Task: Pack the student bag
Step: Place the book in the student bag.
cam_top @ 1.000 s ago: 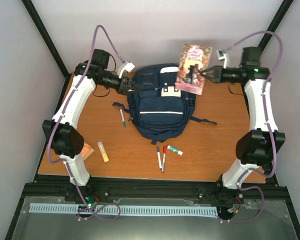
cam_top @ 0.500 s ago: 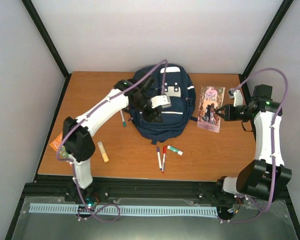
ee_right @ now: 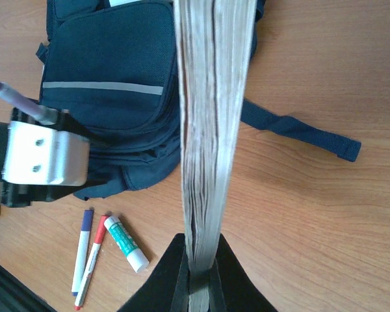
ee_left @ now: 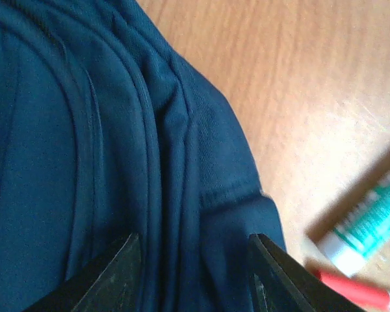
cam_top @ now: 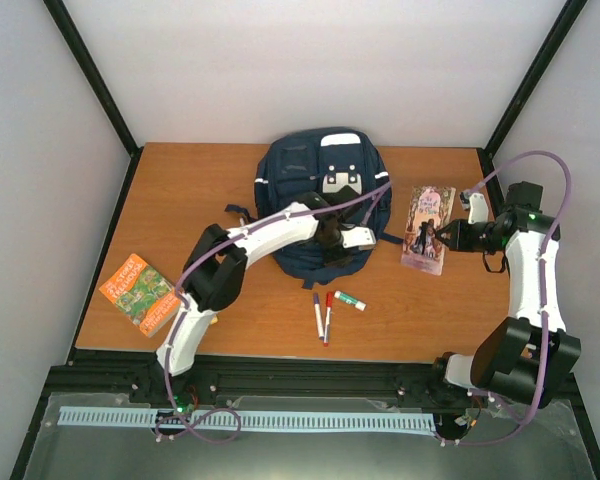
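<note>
The student bag [cam_top: 315,185] is a navy backpack lying flat at the table's middle back, white patch up. My left gripper [cam_top: 332,240] has reached across to its near edge. In the left wrist view its jaws [ee_left: 195,263] stand open astride a fold of the bag's blue fabric [ee_left: 84,143]. My right gripper [cam_top: 450,237] is shut on a pink-covered book [cam_top: 427,228], held low just right of the bag. In the right wrist view the book's page edge [ee_right: 211,97] rises from between the shut fingers [ee_right: 198,276], and the bag [ee_right: 110,84] lies to its left.
An orange book [cam_top: 138,292] lies at the front left. A purple marker [cam_top: 318,312], a red marker [cam_top: 327,315] and a green glue stick [cam_top: 349,299] lie in front of the bag. A bag strap [ee_right: 299,127] trails on the wood to the right.
The left arm swung from the bag's far left corner across to its near edge. The right gripper brought the book down from above the bag to its right side.
</note>
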Tool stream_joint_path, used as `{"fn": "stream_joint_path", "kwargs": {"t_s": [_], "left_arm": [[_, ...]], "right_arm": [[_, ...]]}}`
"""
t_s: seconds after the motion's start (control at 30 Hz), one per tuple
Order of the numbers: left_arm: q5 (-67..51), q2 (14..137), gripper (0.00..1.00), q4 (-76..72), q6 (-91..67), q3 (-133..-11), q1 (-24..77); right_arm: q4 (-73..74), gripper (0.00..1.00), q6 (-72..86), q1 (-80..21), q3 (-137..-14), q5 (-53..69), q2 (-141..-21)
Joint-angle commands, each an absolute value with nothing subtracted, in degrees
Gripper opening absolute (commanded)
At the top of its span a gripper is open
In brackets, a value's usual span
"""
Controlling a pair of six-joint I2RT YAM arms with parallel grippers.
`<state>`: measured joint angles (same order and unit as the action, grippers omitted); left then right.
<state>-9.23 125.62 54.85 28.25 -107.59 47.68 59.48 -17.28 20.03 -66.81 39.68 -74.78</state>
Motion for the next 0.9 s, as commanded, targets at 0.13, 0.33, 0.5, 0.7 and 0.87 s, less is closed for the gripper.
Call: {"fn": "stream_joint_path", "kwargs": {"t_s": [0.13,0.33,0.5,0.7,0.87], "left_arm": [[-1.0,129.9,0.45,46.8,26.5,-112.2,49.6],[2.6,130.6,0.39,42.2,26.5,-109.3,49.7],[4.6,131.0,0.38,40.4,29.1,-108.1,50.1],[4.6,130.5,0.16,39.3,31.7,-107.6,50.5],[3.1,129.7,0.01,41.3,32.1,-108.4,50.5]], "right_arm": [[57.3,0.03,-16.5,20.6,-65.7,42.0,-74.6],[56.8,0.03,-15.9,20.6,-64.0,42.1,-73.6],[57.4,0.03,-16.2,20.6,-63.7,42.1,-73.5],[57.1,0.03,-15.3,20.6,-63.6,42.9,-73.8],[57.1,0.03,-15.2,20.6,-63.2,42.8,-73.8]]}}
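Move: The bag's lower rim, a navy fabric fold, lies about 4 cm ahead of the left hand, 3 cm to its right and 2 cm below its open fingers. The glue stick is some 10 cm back from that hand and 4 cm to its right. The red marker is roughly 15 cm back and 1 cm to its left; both lie about 6 cm lower. From the right hand, the rim is about 24 cm left, 4 cm ahead and 14 cm down. Bring the left gripper forward about 4 cm, 2 to 3 cm right and slightly down onto the bag's lower rim, swinging its fingertips forward some 15 degrees. Then shut the half-open fingers so they pinch the navy fold. Keep the right gripper clamped on the pink book beside the bag, letting it sink just over 1 cm. ##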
